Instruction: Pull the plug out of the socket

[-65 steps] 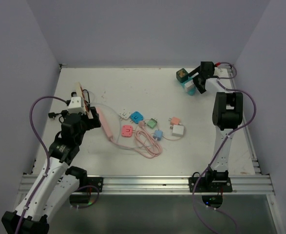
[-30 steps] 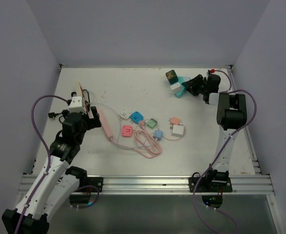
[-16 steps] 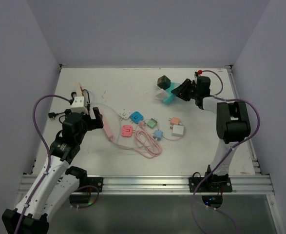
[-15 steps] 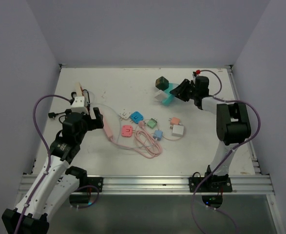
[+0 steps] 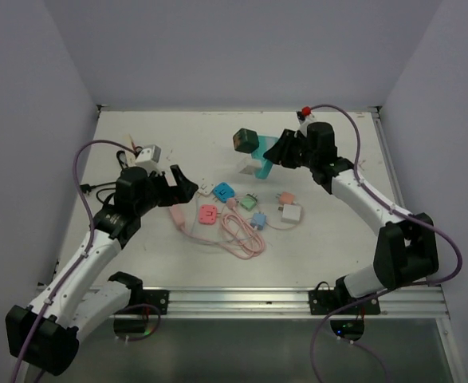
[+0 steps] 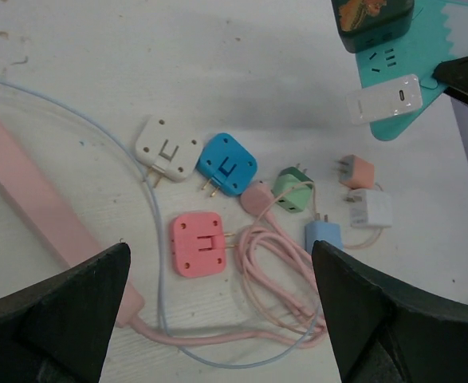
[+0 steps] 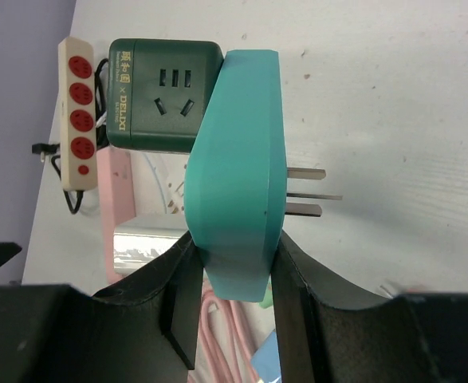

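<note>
My right gripper (image 7: 234,263) is shut on a flat teal socket (image 7: 237,183), lifted above the table's far middle (image 5: 263,162). Bare prongs (image 7: 305,191) stick out of one face. On its other face sit a dark green cube plug (image 7: 163,96) (image 5: 246,141) and a silver-white charger (image 7: 146,247). The left wrist view shows the same cube (image 6: 373,16) and charger (image 6: 384,98) on the teal socket (image 6: 425,56). My left gripper (image 5: 178,185) hangs open and empty above loose plugs, left of the socket.
On the table lie a pink power strip (image 6: 26,191), a pink cable coil (image 6: 277,263) and several small plugs: white (image 6: 167,148), blue (image 6: 227,163), pink (image 6: 197,243), green (image 6: 294,191), orange (image 6: 353,171). A cream strip with red outlets (image 7: 76,112) lies far left.
My right arm swung from the far right corner toward the middle, carrying the teal socket with its plugs. My left arm moved right, toward the loose plugs, still open.
</note>
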Robot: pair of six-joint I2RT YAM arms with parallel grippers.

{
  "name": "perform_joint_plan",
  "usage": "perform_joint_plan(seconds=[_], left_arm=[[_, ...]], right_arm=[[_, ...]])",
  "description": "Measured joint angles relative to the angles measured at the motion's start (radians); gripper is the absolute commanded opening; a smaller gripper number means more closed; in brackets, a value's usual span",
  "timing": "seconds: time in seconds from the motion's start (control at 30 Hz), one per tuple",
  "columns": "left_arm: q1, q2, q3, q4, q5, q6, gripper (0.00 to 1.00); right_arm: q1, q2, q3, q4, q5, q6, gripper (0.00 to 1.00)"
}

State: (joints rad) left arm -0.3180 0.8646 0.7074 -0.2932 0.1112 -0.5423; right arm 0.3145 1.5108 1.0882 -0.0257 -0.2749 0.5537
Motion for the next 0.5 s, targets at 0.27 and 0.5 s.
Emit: perform_joint_plan(seconds=[0.27,0.5], left_arm=[[-0.254,0.121,0.069,0.076,0.019,0.012,1.0],[-0.422,0.249,0.164,0.103,0.0,0.162,0.97]], right_arm=[[0.06,-0.102,-0.031,-0.146,-0.024,-0.024,0.0],[0.08,-0.15,-0.039,-0.303,-0.099,-0.056,0.0]])
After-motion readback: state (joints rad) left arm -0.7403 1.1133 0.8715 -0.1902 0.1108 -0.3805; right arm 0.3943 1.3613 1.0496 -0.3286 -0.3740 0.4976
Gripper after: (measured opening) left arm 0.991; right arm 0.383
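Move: Above the table in the right hand's grip, the teal adapter carries the white plug, about 19 cm to the left hand's right, 10 ahead and 3 lower; the green cube sits about 13 ahead of this hand, 18 right and 3 higher. Down on the table, some 17 cm below it, lie the blue plug, 8 ahead and 9 right, and the small green plug, 5 ahead and 18 right. From the right hand, the white plug is about 7 left, 3 back and 3 lower. Swinging right by some 14 cm and drifting back about 3, the open left hand closes in on the white plug, turning roughly 30 degrees clockwise to face the adapter. The right hand meanwhile keeps its grip on the teal adapter and draws back about 9 cm over the loose plugs, turning some 10 degrees counter-clockwise and tipping down about as much. The left fingers stay wide and have not touched anything yet. ##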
